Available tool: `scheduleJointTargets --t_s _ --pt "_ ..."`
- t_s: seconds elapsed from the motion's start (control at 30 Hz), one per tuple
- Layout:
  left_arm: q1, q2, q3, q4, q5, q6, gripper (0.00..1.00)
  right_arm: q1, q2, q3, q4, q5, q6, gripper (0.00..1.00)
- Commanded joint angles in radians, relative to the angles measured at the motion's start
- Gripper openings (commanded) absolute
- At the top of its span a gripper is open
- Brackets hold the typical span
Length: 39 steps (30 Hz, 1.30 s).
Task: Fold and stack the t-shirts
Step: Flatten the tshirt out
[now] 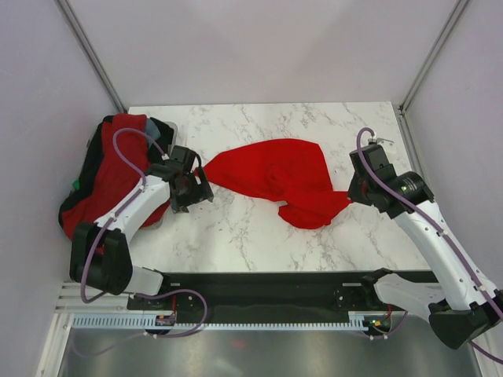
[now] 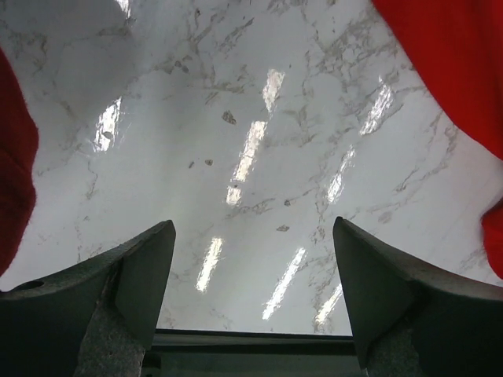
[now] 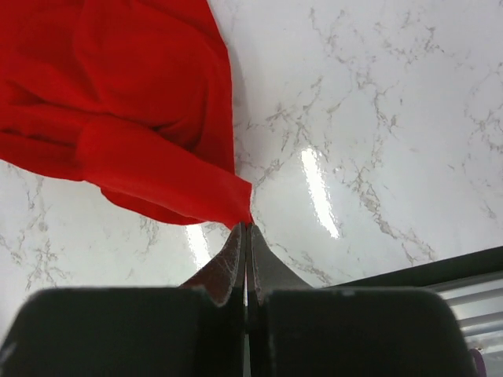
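A bright red t-shirt (image 1: 275, 177) lies crumpled across the middle of the marble table (image 1: 251, 236). My right gripper (image 1: 351, 191) is at its right edge. In the right wrist view its jaws are pressed together (image 3: 247, 228) with a corner of the red t-shirt (image 3: 134, 118) pinched at their tips. My left gripper (image 1: 192, 188) sits by the shirt's left end. In the left wrist view it stands open (image 2: 253, 236) over bare marble with nothing between its fingers. Red cloth (image 2: 448, 71) shows at the upper right and at the left edge of that view.
A light grey bin (image 1: 90, 184) at the table's left edge holds more red t-shirts (image 1: 118, 157), and the left arm reaches over it. Bare marble lies in front of and behind the shirt. Frame posts stand at the back corners.
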Motion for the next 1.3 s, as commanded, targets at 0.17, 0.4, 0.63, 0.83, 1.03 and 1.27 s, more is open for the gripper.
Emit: scheduleJointTargets --t_s 0.17,0.4,0.63,0.83,1.03,1.27 --pt "0.08 0.166 0.151 0.146 -0.053 -0.063 0.83 -0.046 -0.083 -0.125 0.066 -0.021 -0.063 0.0" --pt "0.147 0.413 0.34 0.158 -0.048 -0.062 0.78 -0.143 -0.081 -0.162 0.104 -0.086 -0.129 0.0" --pt "0.166 0.628 0.531 0.133 -0.079 -0.071 0.72 -0.164 -0.024 -0.181 0.173 -0.179 -0.177 0.0" --pt "0.169 0.719 0.579 0.133 -0.085 -0.081 0.66 -0.172 0.009 -0.219 0.216 -0.206 -0.201 0.0" --pt "0.169 0.719 0.556 0.13 -0.111 -0.088 0.41 -0.178 0.024 -0.222 0.237 -0.216 -0.206 0.0" --pt "0.169 0.699 0.573 0.088 -0.108 -0.075 0.02 -0.18 0.035 -0.208 0.24 -0.227 -0.207 0.0"
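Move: The t-shirt's loose left corner lies about 17 cm ahead of the open left hand, 3 cm to its left and 9 cm below. From there the t-shirt's middle is some 14 cm ahead and 18 cm right, and the shirt pile 10 cm ahead and 22 cm left. The right hand already holds the right corner up; from it the t-shirt's middle is about 18 cm ahead and 11 cm left, the left corner 20 cm ahead and 31 cm left, both some 22 cm down. The left hand reaches forward about 18 cm, drifting a little left and sinking 7 cm as its wrist turns some 15 degrees counter-clockwise, then stops at the t-shirt's left corner and shuts its wide-open fingers, pinching the corner. Meanwhile the right hand keeps its hold on the right corner and lowers it about 7 cm, swinging a little to the right and back left on the way. ##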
